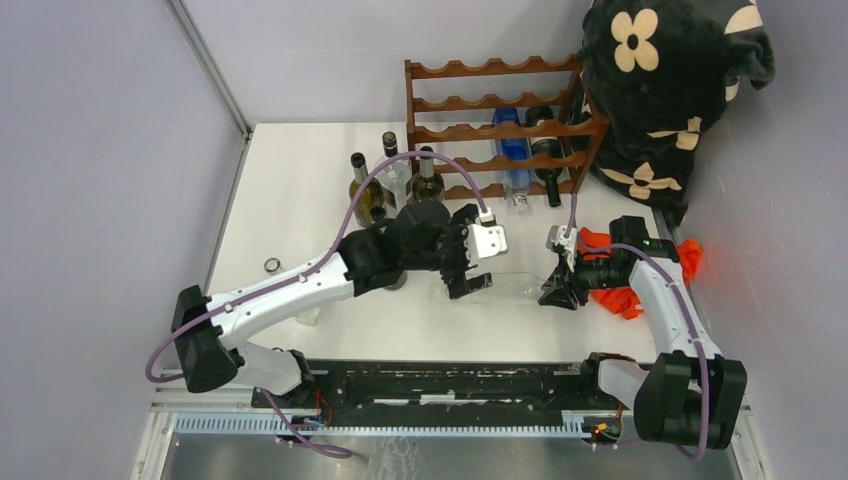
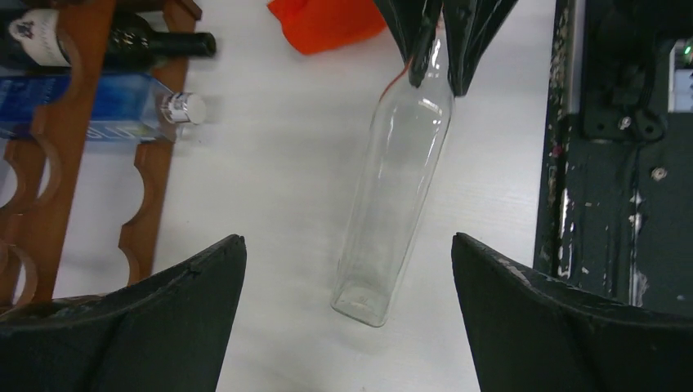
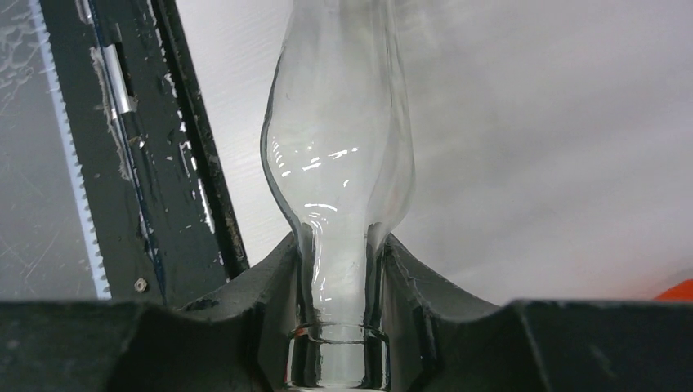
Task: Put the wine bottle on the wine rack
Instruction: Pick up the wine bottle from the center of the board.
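Note:
A clear glass wine bottle [image 1: 512, 287] [image 2: 400, 180] lies roughly level just in front of the arms, its square base towards my left gripper. My right gripper [image 1: 556, 290] [image 3: 339, 327] is shut on the bottle's neck [image 3: 339, 269], just above the lip. My left gripper [image 1: 476, 254] [image 2: 347, 238] is open wide, its fingers apart well above the bottle's base and not touching it. The reddish-brown wine rack [image 1: 495, 100] [image 2: 49, 163] stands at the back of the table.
A blue bottle [image 1: 515, 150] and a dark bottle [image 1: 545, 150] lie in the rack. Four upright bottles [image 1: 395, 170] stand left of it. An orange cloth [image 1: 620, 270] lies by the right arm. A black flowered blanket [image 1: 670, 80] is at back right. A small ring [image 1: 271, 265] sits left.

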### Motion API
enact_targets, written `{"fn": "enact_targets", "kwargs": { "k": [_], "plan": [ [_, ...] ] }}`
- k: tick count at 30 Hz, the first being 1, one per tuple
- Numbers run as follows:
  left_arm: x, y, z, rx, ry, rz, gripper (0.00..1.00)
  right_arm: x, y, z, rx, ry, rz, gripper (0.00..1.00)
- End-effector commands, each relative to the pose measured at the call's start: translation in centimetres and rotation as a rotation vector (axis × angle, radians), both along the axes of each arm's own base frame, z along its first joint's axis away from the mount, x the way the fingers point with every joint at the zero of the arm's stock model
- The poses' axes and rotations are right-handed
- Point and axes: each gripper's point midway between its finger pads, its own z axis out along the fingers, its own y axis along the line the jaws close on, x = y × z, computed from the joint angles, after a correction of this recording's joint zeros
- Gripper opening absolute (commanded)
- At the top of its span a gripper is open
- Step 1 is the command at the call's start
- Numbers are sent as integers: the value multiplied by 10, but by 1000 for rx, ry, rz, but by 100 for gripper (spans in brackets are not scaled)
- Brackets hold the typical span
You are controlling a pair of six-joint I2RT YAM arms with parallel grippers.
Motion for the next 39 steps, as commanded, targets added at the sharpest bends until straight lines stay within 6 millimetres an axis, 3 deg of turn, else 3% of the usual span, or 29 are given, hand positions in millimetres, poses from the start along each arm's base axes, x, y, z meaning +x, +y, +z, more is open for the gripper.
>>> {"fn": "enact_targets", "kwargs": {
  "k": [1, 10, 17, 22, 30, 39],
  "plan": [
    [-3, -5, 70, -198, -16, 26, 100, 19, 11, 28, 115, -117, -58, 0],
    [-8, 13, 146, -370, -10, 112, 100, 66, 1, 64, 138, -402, -263, 0],
    [-8, 38, 188, -460, -59, 180, 100, 86, -13, 70, 153, -497, -455, 0],
    [-6, 51, 198, -480, -82, 222, 100, 92, -10, 69, 194, -527, -531, 0],
    [-5, 61, 199, -484, -80, 262, 100, 99, 12, 65, 237, -562, -610, 0],
    [-2, 71, 204, -493, -89, 308, 100, 114, 13, 58, 269, -574, -745, 0]
  ]
}}
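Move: Still pinching the clear bottle by its neck, base end to the left, the right hand has the rack's free lower slot about 35 cm ahead, 20 cm left and a little below. Beside that slot the blue bottle is 40 cm ahead and 10 left, the dark wine bottle 40 cm straight ahead; the orange cloth lies some 24 cm right and 3 ahead. From the empty left hand the slot is roughly 32 cm ahead and 17 lower. Swinging the clear bottle clockwise by some 40 degrees, the right hand carries it about 9 cm forward towards the rack, rising slightly midway and then sinking back, while its wrist tips up to a flatter slant and the fingers keep their pinch on the neck. The open left hand clears away upward by 17 cm, drifting left and tilting its fingers up. ##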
